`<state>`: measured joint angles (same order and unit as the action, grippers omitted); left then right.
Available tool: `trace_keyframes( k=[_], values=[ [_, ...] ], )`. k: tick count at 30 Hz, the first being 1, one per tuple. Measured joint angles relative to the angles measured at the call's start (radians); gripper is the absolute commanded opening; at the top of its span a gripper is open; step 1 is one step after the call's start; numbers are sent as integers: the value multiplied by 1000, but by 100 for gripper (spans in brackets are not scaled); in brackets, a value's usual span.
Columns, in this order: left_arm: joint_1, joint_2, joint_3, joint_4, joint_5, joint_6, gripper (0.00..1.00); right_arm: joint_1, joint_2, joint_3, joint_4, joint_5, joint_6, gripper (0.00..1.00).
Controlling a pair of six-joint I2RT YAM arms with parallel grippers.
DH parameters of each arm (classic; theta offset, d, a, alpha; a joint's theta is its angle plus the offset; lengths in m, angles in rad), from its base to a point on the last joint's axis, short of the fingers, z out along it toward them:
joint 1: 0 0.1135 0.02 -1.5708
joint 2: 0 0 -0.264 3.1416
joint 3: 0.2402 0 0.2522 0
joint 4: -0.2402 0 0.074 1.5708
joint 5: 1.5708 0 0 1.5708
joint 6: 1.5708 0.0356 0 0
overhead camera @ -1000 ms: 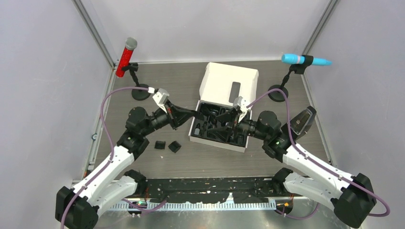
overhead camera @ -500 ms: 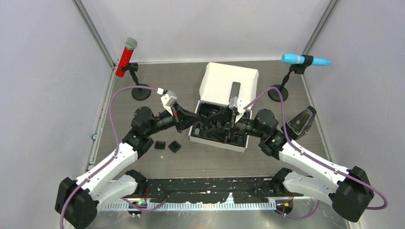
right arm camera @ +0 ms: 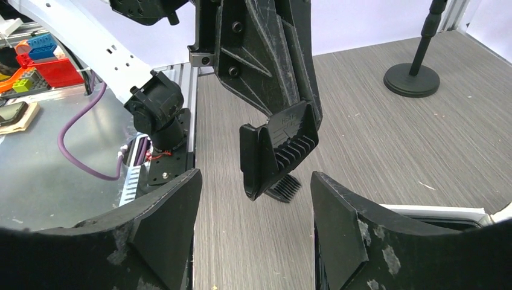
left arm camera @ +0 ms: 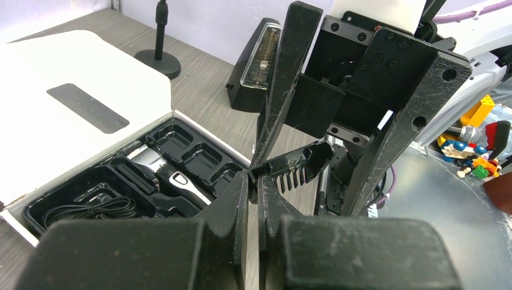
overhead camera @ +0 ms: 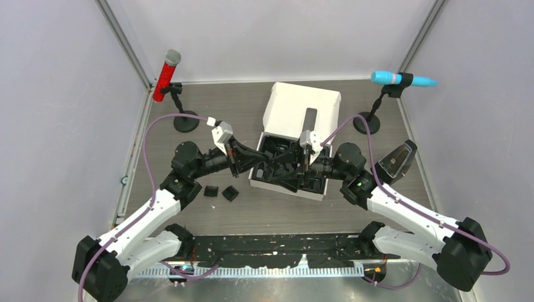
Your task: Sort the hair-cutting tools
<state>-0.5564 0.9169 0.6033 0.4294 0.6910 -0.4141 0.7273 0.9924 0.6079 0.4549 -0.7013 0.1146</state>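
My left gripper [left arm camera: 253,178] is shut on one end of a small black comb attachment [left arm camera: 297,165], holding it in the air over the box's near-left corner. In the right wrist view the same comb attachment [right arm camera: 279,150] hangs just ahead of my right gripper [right arm camera: 256,208]. That gripper is open, with one finger on each side of the comb and not touching it. The two grippers meet above the black tray [overhead camera: 280,179]. The black-and-silver clipper [left arm camera: 162,171] lies in a tray slot. Two more comb attachments [overhead camera: 211,190] [overhead camera: 230,193] lie on the table to the left of the box.
The white box lid [overhead camera: 301,108] stands open behind the tray, and a coiled cable [left arm camera: 90,208] lies in it. A black stand with a clear cover [overhead camera: 395,160] sits right of the box. The red microphone [overhead camera: 166,75] and blue microphone [overhead camera: 402,78] stand at the back corners.
My left arm has carried the comb attachment a little rightward. My right gripper has shifted a little left to meet it, its fingers now flanking the comb.
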Motion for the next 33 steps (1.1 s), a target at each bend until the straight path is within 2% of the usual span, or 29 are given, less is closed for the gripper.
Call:
trace_keyframes(
  k=[8,14,23,33],
  values=[
    [0,1,0,-55,-45,10,0,0,-32,2,-31,56,-14,64],
    [0,21,14,-114,-98,12,0,0,-70,2,-50,144,-47,61],
    [0,33,29,-140,-122,11,0,10,-47,10,-107,185,-71,57],
    [-5,58,33,-152,-128,11,0,38,-6,45,-135,240,-76,45]
  ],
)
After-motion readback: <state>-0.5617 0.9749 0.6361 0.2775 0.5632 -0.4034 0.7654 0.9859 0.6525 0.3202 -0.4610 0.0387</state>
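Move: The left hand holds the dark clipper comb by one end, its middle about 2 cm back and 1 cm right of that grip; the right gripper's open fingers wait roughly 3 cm back, 3 cm right and 2 cm lower. From the right hand, the comb is about 2 cm left, 1 cm ahead and 2 cm above. The open box is some 8 cm ahead, 6 cm right and 24 cm below; the nearer loose comb is 13 cm left, 1 cm back and 26 cm down. Down and forward goes the left hand, about 3.5 and 2.5 cm, tilting some 10 degrees and keeping its pinch on the comb, lowering it between the right hand's fingers. The right hand travels about 3 cm forward alongside, rising a little and then sinking, turns some 10 degrees clockwise and narrows its fingers around the comb from three-quarters to just under half open; whether they touch it can't be seen. ##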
